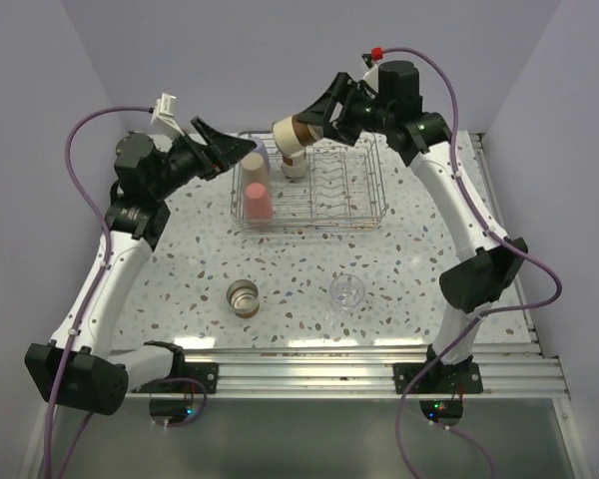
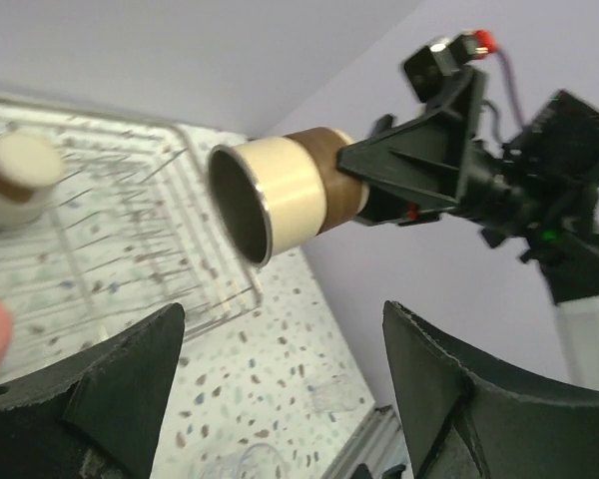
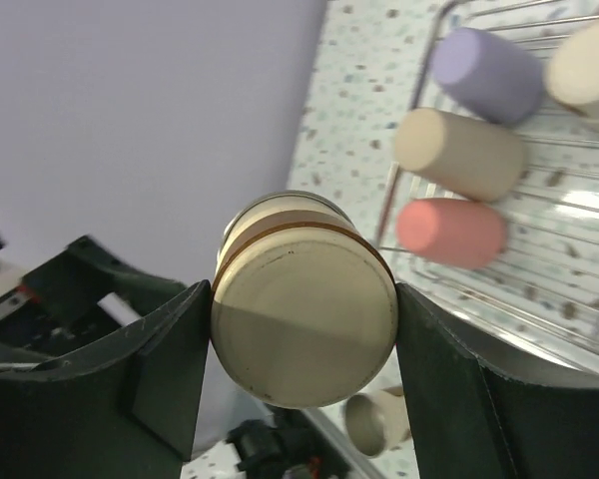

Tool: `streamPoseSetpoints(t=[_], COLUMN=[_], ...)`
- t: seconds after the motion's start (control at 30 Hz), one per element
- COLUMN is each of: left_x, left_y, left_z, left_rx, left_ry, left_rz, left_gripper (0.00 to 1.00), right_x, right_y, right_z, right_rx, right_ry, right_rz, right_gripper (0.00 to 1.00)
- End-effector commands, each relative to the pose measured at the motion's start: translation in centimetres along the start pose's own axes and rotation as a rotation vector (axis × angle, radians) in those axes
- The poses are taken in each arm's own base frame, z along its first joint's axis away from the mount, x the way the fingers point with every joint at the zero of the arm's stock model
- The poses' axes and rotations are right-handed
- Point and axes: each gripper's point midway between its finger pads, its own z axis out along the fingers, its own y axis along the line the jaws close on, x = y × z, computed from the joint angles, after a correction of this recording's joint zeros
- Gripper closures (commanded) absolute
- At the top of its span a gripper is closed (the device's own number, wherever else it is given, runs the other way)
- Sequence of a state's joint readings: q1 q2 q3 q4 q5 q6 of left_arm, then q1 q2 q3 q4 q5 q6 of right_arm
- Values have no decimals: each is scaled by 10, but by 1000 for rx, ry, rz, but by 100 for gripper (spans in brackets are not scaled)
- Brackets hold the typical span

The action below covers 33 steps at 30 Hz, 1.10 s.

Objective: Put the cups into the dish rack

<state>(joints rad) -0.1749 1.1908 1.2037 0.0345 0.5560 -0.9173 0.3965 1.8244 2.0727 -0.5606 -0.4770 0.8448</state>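
My right gripper (image 1: 303, 130) is shut on a metal cup (image 1: 287, 137) with a cream and brown outside, held on its side above the dish rack's (image 1: 309, 228) far left part. In the right wrist view its base (image 3: 304, 299) fills the space between both fingers. The rack holds a red cup (image 1: 258, 203), a tan cup (image 1: 254, 168), a lavender cup (image 3: 489, 75) and another cream-sided cup (image 1: 295, 166). My left gripper (image 1: 242, 153) hangs open and empty just left of the held cup (image 2: 280, 195).
On the speckled table in front of the rack stand a metal cup (image 1: 244, 297) and a clear cup (image 1: 347, 291), both upright. Purple walls close in at the back and sides. The two wrists are well apart, one by each end of the rack.
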Motion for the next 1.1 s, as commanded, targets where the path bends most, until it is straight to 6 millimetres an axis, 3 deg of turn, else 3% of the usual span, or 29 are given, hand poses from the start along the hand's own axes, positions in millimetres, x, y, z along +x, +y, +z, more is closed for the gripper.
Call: streamPoseSetpoints(t=[0.0,0.1,0.2,0.47,0.73,1.07], left_x=[19,28,28,24,38,48], left_y=[59,75,78,71,75,90], left_z=[-29,-43,-53,-72,-90,-92], left_rx=[-340,-426,-463,-493,-512,-536], left_ry=[59,93,95,106,129,150], left_rz=[33,65,108,199,231,247], left_gripper=[17,18,18,19,19,19], right_x=[8,5,5,23,16,39], right_y=[-40,-54,-64,-107,-133,-169], right_z=[8,12,22,76,96,121], right_rx=[232,358,471,689,792,822], right_ry=[-1,-31,-64,-79,-141,-60], right_rz=[-155,-278,-358,-468,-530,-541], right_gripper=[100,100,100,100,100,100])
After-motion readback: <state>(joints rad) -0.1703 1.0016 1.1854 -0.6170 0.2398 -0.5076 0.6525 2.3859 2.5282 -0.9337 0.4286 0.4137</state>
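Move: The right hand holds a brown-banded cup; its free rack spot lies about 8 cm ahead, 2 cm left and 25 cm below. From that hand, the racked banded cup is roughly 15 cm ahead and 3 left, the beige cup 11 ahead and 13 left, and the pink cup 4 ahead and 12 left, all at similar depth. From the empty left hand, the metal cup is some 15 cm back, 6 left and 35 below; the clear cup is 13 back and 18 right. Keeping its grip near the cup's closed end, the right hand lowers the cup about 20 cm while carrying it some 8 cm forward, and swings its fingers over by about 55 degrees from sideways to nearly straight down, bringing the cup mouth-down over the free spot just base-side of the racked banded cup. The left hand, still wide open and empty, draws away down, to its left and finally back (about 10 cm down, 7 left, 5 back), tipping its fingers downward and nearing the metal cup without reaching it. ##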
